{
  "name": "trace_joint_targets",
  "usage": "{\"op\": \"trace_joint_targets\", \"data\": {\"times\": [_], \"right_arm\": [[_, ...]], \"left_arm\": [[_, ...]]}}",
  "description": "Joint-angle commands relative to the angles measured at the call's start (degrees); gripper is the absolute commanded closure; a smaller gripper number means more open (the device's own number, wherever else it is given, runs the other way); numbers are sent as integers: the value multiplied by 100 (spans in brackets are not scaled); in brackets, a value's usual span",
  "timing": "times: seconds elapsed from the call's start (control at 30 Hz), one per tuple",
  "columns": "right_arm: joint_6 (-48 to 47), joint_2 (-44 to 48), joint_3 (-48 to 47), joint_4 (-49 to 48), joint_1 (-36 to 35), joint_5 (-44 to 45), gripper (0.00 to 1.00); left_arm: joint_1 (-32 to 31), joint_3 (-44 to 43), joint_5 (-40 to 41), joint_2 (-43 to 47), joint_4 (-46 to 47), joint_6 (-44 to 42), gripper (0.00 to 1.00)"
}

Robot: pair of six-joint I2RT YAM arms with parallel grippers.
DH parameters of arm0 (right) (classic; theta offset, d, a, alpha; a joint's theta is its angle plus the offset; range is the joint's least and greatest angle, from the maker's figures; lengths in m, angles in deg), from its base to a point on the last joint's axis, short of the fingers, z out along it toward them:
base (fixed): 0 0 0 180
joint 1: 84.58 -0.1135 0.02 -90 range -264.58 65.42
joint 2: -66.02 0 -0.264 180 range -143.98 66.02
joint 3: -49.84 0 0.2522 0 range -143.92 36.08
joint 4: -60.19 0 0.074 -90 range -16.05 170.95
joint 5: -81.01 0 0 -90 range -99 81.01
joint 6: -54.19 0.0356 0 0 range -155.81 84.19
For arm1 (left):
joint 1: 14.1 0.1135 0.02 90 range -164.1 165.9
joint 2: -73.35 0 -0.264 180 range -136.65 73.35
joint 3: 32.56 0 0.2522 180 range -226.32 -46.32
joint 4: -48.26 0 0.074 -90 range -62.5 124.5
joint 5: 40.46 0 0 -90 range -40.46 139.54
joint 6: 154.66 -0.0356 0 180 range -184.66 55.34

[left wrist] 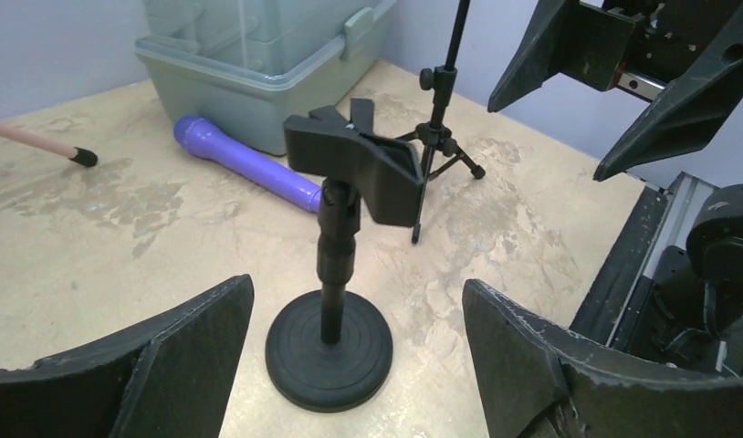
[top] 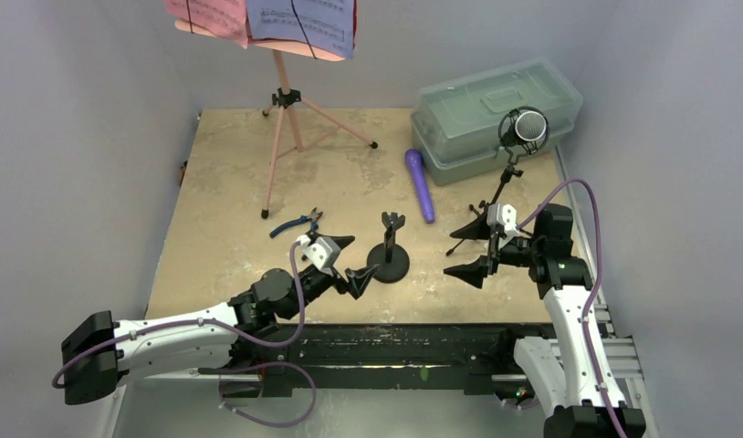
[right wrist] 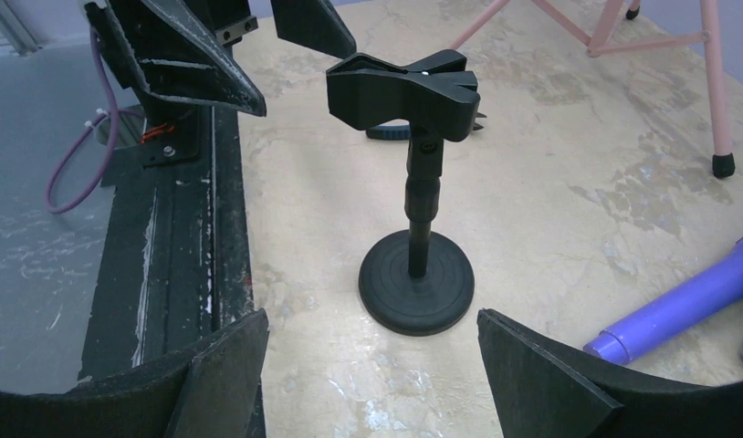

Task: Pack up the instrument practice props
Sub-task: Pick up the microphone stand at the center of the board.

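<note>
A black mic support (top: pixel 389 251) with a round base and an empty clip stands upright near the table's front. My left gripper (top: pixel 354 265) is open just left of it; in the left wrist view its base (left wrist: pixel 329 338) sits a little ahead of the spread fingers, untouched. My right gripper (top: pixel 450 255) is open and empty to the support's right (right wrist: pixel 418 287). The purple mic (top: pixel 420 185) lies flat behind. The black silver-headed mic (top: pixel 525 130) sits on a tripod support (top: pixel 496 201). The pink music rack (top: pixel 281 119) holds a lavender sheet (top: pixel 304 23) and a pink one (top: pixel 208 18).
A translucent greenish lidded box (top: pixel 496 114) stands at the back right, just behind the purple mic (left wrist: pixel 245 162). Blue-handled pliers (top: pixel 295 224) lie left of my left gripper. The rack's pink legs (right wrist: pixel 715 91) spread over the back left. Walls enclose the table.
</note>
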Motion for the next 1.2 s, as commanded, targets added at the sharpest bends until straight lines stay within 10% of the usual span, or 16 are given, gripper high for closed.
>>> {"op": "trace_joint_targets", "data": {"times": [0.0,0.67,1.17], "right_arm": [[-110,56,-229,2,-10,-38,12],[-205,10,-243,54,-2,41,12],[-233,-20,-246,71,-8,41,12]], "left_arm": [[35,643,225,-57,1535,-372,16],[453,596,-188,-4584,6957,-1180,26],[702,-88,-794,-5316,7090,-655,43]]}}
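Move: The left hand is empty and open. The microphone stand is upright about 8 cm ahead of it and 8 cm to its right, its middle roughly 9 cm lower. The pliers lie some 17 cm ahead and 17 cm left of the hand, the purple microphone about 32 cm ahead and 18 cm right, both around 16 cm below. From the idle right hand, the stand is some 19 cm left, 6 cm ahead and 7 cm lower. Down first, almost straight, by some 7 cm, the left hand drops beside the microphone stand. It then goes forward and right towards the stand's pole, sinking a few centimetres more. The fingers keep pointing forward-right as the wrist rolls slightly about them and the wide gap narrows by about a quarter, bringing the tips to either side of the lower pole without closing on it. ##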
